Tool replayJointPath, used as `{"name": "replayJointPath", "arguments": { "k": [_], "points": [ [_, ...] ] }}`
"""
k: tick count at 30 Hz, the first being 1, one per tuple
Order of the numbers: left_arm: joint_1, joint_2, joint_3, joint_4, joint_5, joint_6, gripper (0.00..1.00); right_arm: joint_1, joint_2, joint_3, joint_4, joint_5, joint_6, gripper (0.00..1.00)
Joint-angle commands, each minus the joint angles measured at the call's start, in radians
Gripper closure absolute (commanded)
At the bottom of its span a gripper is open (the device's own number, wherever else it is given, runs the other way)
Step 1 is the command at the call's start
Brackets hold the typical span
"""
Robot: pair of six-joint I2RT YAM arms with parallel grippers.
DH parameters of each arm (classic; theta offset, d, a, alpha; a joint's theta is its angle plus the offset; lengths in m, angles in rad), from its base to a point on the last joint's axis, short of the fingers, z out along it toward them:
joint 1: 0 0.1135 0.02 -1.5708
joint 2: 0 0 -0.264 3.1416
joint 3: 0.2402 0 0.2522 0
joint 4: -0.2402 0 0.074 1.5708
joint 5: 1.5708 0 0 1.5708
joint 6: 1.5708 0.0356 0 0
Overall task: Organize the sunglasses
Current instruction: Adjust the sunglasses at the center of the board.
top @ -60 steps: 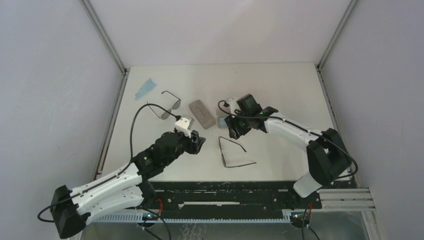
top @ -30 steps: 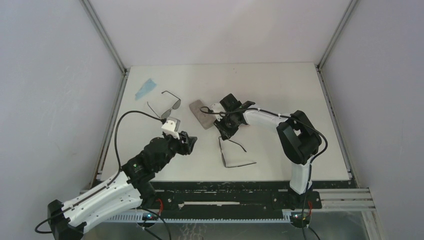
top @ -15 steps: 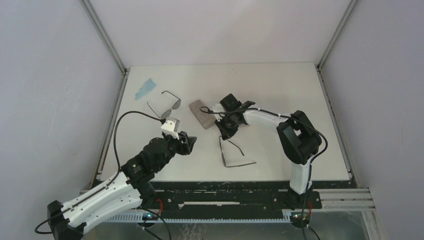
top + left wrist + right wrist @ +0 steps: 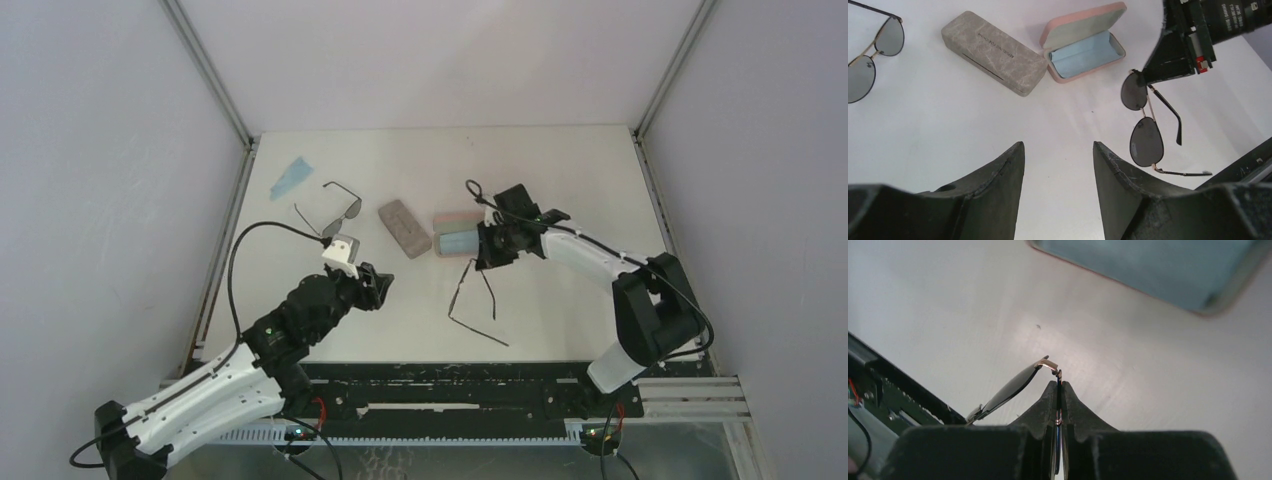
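Observation:
One pair of sunglasses (image 4: 460,290) with thin dark frames hangs unfolded above the table, just in front of the open pink case (image 4: 458,240). My right gripper (image 4: 487,250) is shut on one of its lenses. In the right wrist view the fingers (image 4: 1048,405) pinch that lens edge-on, while the other lens (image 4: 1008,389) sticks out to the left. A second pair of sunglasses (image 4: 346,208) lies open at the back left. Nearer the front, my left gripper (image 4: 375,285) is open and holds nothing, its fingertips (image 4: 1015,155) above bare table.
A closed grey-brown case (image 4: 404,228) lies between the second pair and the pink case, whose tray holds a light blue cloth (image 4: 1083,52). Another light blue cloth (image 4: 290,177) lies near the back left corner. The black rail (image 4: 450,385) runs along the table's front edge.
My right gripper has shut on a lens of the pair lying in front of the cases, lifted it and swung right, uncovering the pink case. The left arm has held still over the last second.

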Motion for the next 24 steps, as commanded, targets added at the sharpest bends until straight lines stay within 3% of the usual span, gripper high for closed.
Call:
{"name": "replayJointPath", "arguments": {
  "k": [1, 7, 12, 19, 24],
  "points": [
    [0.007, 0.03, 0.06, 0.022, 0.034, -0.033, 0.43, -0.039, -0.103, -0.168, 0.141, 0.106, 0.376, 1.0],
    [0.007, 0.071, 0.065, 0.049, 0.078, -0.053, 0.44, -0.077, -0.25, -0.398, 0.317, 0.24, 0.728, 1.0],
    [0.007, 0.099, 0.082, 0.052, 0.104, -0.056, 0.45, -0.078, -0.382, -0.554, 0.399, 0.392, 0.922, 1.0],
    [0.007, 0.126, 0.084, 0.064, 0.11, -0.059, 0.45, -0.08, -0.527, -0.644, 0.315, 0.631, 1.087, 1.0],
    [0.007, 0.138, 0.079, 0.075, 0.116, -0.059, 0.45, -0.093, -0.545, -0.672, 0.29, 0.67, 1.113, 0.99]
  ]
}}
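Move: The sunglasses, already pinched by one end of their front in the right hand, hang with their middle about 6 cm back from that hand and some 3 cm below it, level with it sideways. The open pink case lies roughly 10 cm ahead and 2 cm to the left of the right hand, 7 cm lower; the grey case some 12 cm ahead and 17 cm left, also 7 cm below. From the left hand the sunglasses are about 17 cm to the right, 1 cm ahead and 13 cm lower. The sunglasses are swung about 70 degrees clockwise by the right hand, which keeps them pinched by one end while it travels some 12 cm right, away from the open pink case, with a slight draw back. It sinks about 5 cm at first, then lifts a little. The empty left hand, still half open, eases 2 to 3 cm right and about 2 cm down. ##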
